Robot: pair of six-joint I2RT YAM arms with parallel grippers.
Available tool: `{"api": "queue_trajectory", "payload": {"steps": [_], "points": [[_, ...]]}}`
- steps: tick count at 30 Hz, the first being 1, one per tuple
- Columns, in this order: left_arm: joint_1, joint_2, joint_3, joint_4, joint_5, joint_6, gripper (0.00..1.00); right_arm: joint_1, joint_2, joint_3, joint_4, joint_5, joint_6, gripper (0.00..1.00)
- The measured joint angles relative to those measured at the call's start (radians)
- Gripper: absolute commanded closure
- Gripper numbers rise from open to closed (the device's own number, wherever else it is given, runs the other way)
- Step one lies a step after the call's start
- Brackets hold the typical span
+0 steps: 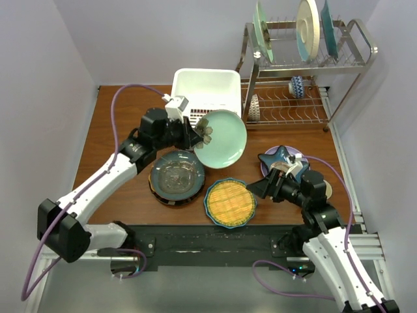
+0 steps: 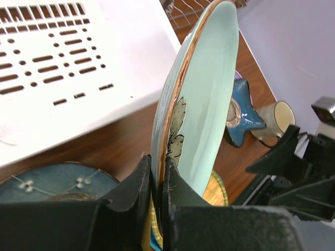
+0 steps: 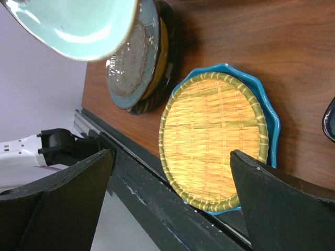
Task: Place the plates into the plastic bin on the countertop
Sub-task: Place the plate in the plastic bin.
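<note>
My left gripper (image 1: 199,134) (image 2: 157,180) is shut on the rim of a mint plate with a flower (image 1: 223,138) (image 2: 201,104). It holds the plate tilted on edge above the countertop (image 1: 117,130), just in front of the white plastic bin (image 1: 205,91) (image 2: 63,57). A dark teal plate (image 1: 176,176) (image 3: 133,60) lies on top of a black-rimmed one. A yellow woven plate (image 1: 230,202) (image 3: 214,138) rests on a blue scalloped one. A blue star plate (image 1: 279,158) (image 2: 243,112) sits on a lilac plate. My right gripper (image 1: 262,188) (image 3: 170,157) stands open and empty above the woven plate's right edge.
A metal wire rack (image 1: 306,98) at the back right holds three large upright plates on top and small items below. A cream mug (image 2: 276,117) stands beside the star plate near my right arm. The black rail (image 1: 208,238) runs along the near edge.
</note>
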State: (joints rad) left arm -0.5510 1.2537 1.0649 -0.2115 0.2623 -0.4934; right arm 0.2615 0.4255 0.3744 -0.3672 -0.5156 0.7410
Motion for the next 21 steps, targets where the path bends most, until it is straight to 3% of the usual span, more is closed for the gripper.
{"api": "queue_trajectory", "payload": {"steps": [21], "points": [[0.193, 0.332, 0.541, -0.164, 0.056, 0.014, 1.00, 0.000, 0.066, -0.095, 0.076, -0.026, 0.026, 0.01]]}}
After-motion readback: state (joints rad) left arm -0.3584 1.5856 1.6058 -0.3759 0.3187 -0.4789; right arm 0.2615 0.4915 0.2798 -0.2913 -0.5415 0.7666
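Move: The left hand already pinches the green plate by its left rim; the plastic bin's middle is about 14 cm ahead, 4 to the right and 15 below. From that hand the dark plate stack lies some 8 cm back, 6 left, 18 below. From the right hand, open and empty, the woven mat on a blue plate is 4 cm back, 9 left and 10 below, and the bin 28 ahead, 18 left. Left hand carries the pinched plate some 12 cm forward and up, over the bin; right hand sinks slightly. ##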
